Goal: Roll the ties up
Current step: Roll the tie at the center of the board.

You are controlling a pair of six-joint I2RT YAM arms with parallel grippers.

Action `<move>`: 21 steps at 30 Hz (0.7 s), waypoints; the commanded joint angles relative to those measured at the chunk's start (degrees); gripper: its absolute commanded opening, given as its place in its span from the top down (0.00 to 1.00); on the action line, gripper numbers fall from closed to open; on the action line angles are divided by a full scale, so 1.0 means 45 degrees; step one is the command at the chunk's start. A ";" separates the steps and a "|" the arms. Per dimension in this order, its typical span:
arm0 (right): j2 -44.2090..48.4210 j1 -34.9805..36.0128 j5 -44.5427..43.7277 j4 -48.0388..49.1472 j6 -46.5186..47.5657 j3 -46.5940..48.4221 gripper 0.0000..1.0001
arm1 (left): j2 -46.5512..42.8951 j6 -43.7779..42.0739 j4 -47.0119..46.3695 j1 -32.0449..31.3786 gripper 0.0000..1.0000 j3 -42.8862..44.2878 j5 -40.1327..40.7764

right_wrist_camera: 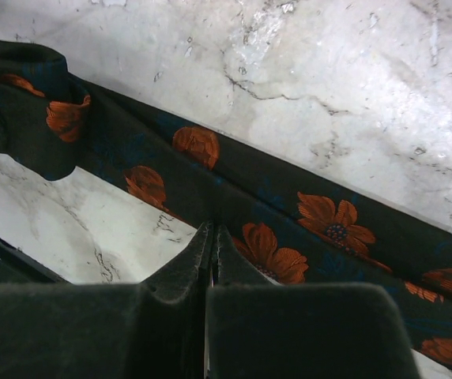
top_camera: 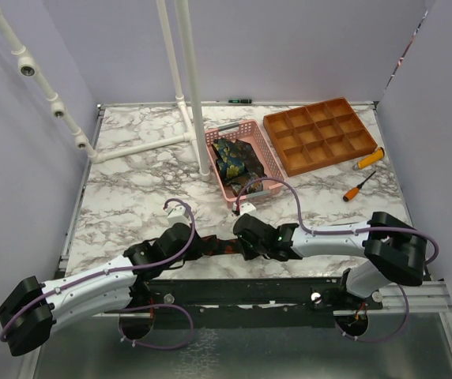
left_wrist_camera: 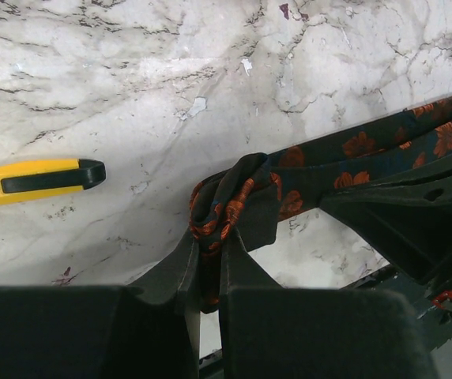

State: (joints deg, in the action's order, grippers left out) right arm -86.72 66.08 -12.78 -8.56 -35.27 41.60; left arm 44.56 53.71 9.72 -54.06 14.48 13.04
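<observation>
A dark tie with orange flowers (top_camera: 226, 249) lies stretched along the near table edge between my two grippers. My left gripper (left_wrist_camera: 210, 246) is shut on its bunched, folded end (left_wrist_camera: 230, 201), and the strip (left_wrist_camera: 352, 154) runs off to the right from there. My right gripper (right_wrist_camera: 212, 230) is shut with its tips pinched on the near edge of the flat tie (right_wrist_camera: 234, 178). In the top view the left gripper (top_camera: 204, 246) and right gripper (top_camera: 246, 242) sit close together. More ties (top_camera: 234, 158), in a yellow and blue paisley pattern, lie in the pink basket (top_camera: 267, 156).
An orange compartment tray (top_camera: 321, 134) stands at the back right, with an orange-handled screwdriver and a yellow tool beside it. A white pipe rack (top_camera: 190, 95) rises at the back centre. A yellow tool with a black tip (left_wrist_camera: 32, 178) lies left of my left gripper.
</observation>
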 commanded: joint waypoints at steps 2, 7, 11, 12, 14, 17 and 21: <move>-0.0537 0.0158 0.0577 0.0271 0.0323 -0.0169 1.00 | -0.0215 -0.0080 -0.0086 0.0041 1.00 -0.0194 -0.0165; -0.0167 0.0178 -0.0107 -0.0139 -0.0073 0.0087 0.93 | -0.0054 -0.0157 -0.0032 0.0036 1.00 -0.0118 -0.0231; 0.0549 0.0158 -0.0787 -0.0289 -0.0567 0.0485 0.67 | 0.0462 -0.0283 0.0004 0.0041 1.00 0.0074 -0.0419; 0.0661 0.0175 -0.0825 -0.0223 -0.0660 0.0635 0.62 | 0.0571 -0.0309 -0.0006 0.0041 1.00 0.0114 -0.0476; 0.0793 0.0175 -0.0711 0.0120 -0.0898 0.0823 0.56 | 0.0709 -0.0354 0.0006 0.0027 1.00 0.0175 -0.0549; 0.0656 0.0158 -0.0047 0.1021 -0.1295 0.0970 0.52 | 0.0712 -0.0345 -0.0005 0.0038 1.00 0.0162 -0.0560; -0.0192 0.0086 0.0976 0.1983 -0.1917 0.1325 0.52 | 0.0603 -0.0296 0.0040 0.0041 1.00 0.0121 -0.0534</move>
State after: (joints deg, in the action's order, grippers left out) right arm -84.71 66.41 -12.60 -4.93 -40.25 45.50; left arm 47.64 52.88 9.56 -54.06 14.41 11.97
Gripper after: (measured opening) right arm 0.479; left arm 0.084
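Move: My left hand still pinches the rolled end of the tie, the roll sitting right at the fingertips, roughly 1 cm ahead, 1 cm right and 1 cm below. From my shut right fingers that roll lies about 8 cm left, 2 cm ahead and 1 cm higher; the flat strip is some 2 cm straight ahead, 1 cm below. From my left hand, the yellow knife is about 9 cm left, 4 cm ahead and 3 cm below. I open my right fingers to about half, letting go of the strip's near edge, then lift off about 5 cm while swinging some 4 cm left towards the roll, the hand's left side tipping up about 10 degrees. My left hand keeps its pinch and lowers the roll a little over 1 cm towards the board. ##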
